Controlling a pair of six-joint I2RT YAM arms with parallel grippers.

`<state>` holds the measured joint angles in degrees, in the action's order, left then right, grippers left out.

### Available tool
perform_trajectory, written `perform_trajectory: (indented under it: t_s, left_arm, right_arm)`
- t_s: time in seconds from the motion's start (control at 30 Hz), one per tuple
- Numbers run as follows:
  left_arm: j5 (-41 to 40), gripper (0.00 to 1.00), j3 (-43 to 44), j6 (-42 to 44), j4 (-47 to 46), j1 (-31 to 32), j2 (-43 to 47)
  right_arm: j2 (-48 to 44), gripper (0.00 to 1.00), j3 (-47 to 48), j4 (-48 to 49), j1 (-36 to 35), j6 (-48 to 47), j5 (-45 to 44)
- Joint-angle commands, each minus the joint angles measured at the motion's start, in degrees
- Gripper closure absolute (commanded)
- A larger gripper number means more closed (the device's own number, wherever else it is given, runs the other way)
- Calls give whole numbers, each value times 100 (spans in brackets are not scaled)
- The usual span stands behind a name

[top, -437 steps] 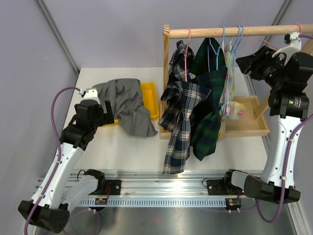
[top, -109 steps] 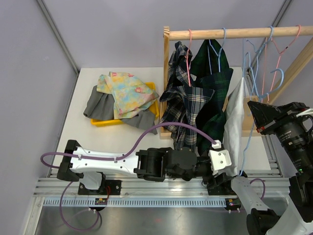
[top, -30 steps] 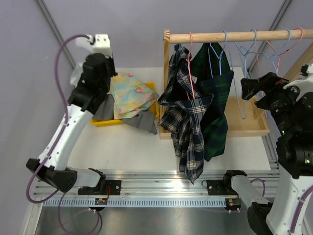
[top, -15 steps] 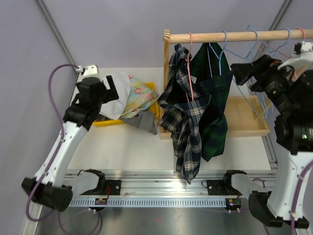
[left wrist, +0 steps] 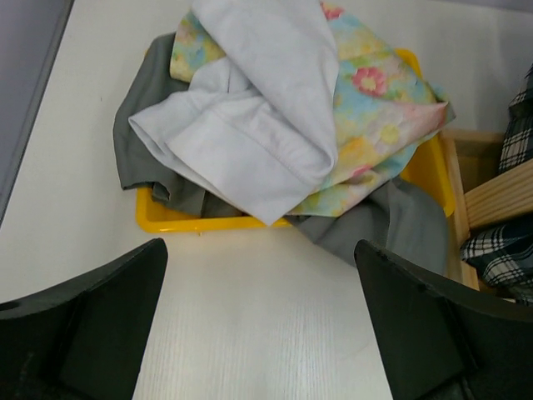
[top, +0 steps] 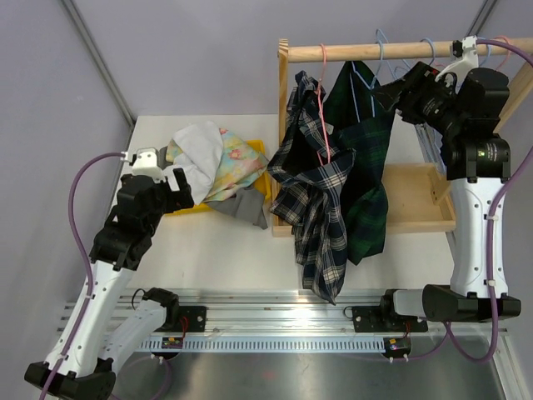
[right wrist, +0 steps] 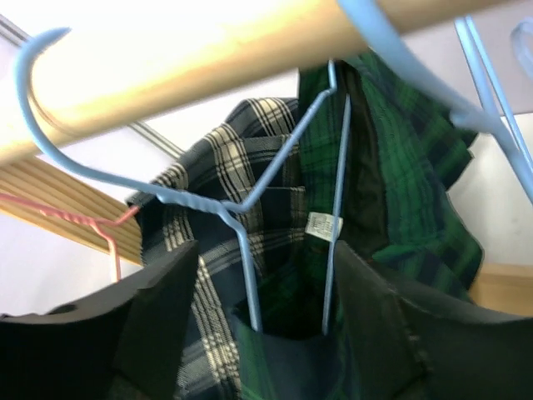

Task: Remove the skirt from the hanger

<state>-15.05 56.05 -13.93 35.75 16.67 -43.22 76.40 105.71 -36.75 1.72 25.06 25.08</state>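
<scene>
A dark green plaid skirt hangs on a blue wire hanger from the wooden rod. A navy-and-white plaid skirt hangs beside it on a pink hanger. My right gripper is open, up at the rod. In the right wrist view the right gripper has its jaws on either side of the blue hanger's wires and the green skirt's waistband, gripping nothing. My left gripper is open and empty. In its wrist view the left gripper sits over bare table just before the yellow bin.
The yellow bin holds a pile: a white cloth on top, a floral cloth and grey cloth spilling over the rim. Empty hangers hang at the rod's right end. The rack's wooden base tray lies below.
My left gripper has risen a little beside the pile, leaving the white cloth on top. My right gripper has moved left and up to the green skirt's blue hanger.
</scene>
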Motion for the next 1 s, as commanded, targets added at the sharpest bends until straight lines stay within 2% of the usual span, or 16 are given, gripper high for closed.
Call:
perform_trajectory:
  t_s: [0.0,0.1,0.5,0.6,0.67,0.73,0.8,0.83,0.93,0.97]
  left_arm:
    - [239,1,-146,137,-261,3,130]
    - [336,1,-226,119,-349,3,121]
    - [380,1,-446,128,-490,3,191]
    - [415,1,-472,137,-490,3,209]
    - [415,1,-472,172,-490,3,209]
    - [398,1,-472,189,-481,3,218]
    - [615,1,-385,215,-533,12,253]
    - [704,1,-289,198,-551,38,262]
    - [382,1,465,294,-525,747,139]
    - [-325,1,755,338,-420,1551,-88]
  right_arm:
    - [-3,31,-16,450,-145,122,85]
    - [41,40,-42,476,-382,122,-29]
    - [331,51,143,441,-927,-1,-609]
    - [367,64,134,458,-1024,-10,-776]
    - [410,81,125,458,-1094,-1,-847]
    - [446,94,212,432,-1121,-10,-908]
    - [481,100,405,301,-1138,-71,-996]
    - [498,100,485,239,-1138,-124,-1022]
    - [542,100,1002,-59,-1138,-282,-1172]
    - [560,100,1152,-225,-1147,-352,-1207]
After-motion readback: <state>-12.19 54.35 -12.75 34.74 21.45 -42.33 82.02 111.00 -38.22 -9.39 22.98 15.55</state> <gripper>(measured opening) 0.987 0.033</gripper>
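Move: The neck of the blue hanger carrying the green plaid skirt is about 4 cm left and 3 cm ahead of the right hand, at its height. The wooden rod crosses straight ahead, some 4 cm out and 6 cm up; an empty blue hanger is roughly 6 cm right and 3 cm out. The pink hanger with the dark checked skirt sits about 10 cm left of the aimed neck. From the left hand that neck is some 43 cm right, 12 cm ahead, 20 cm higher. The right fingers shut from mostly open and pinch the blue hanger's wire just below its twisted neck, after the hand has slid about 5 cm left, then 2 cm forward under the rod, nearly level. The left hand, wide open, sinks about 2 cm, then starts swinging right towards the rack, near 3 cm. ##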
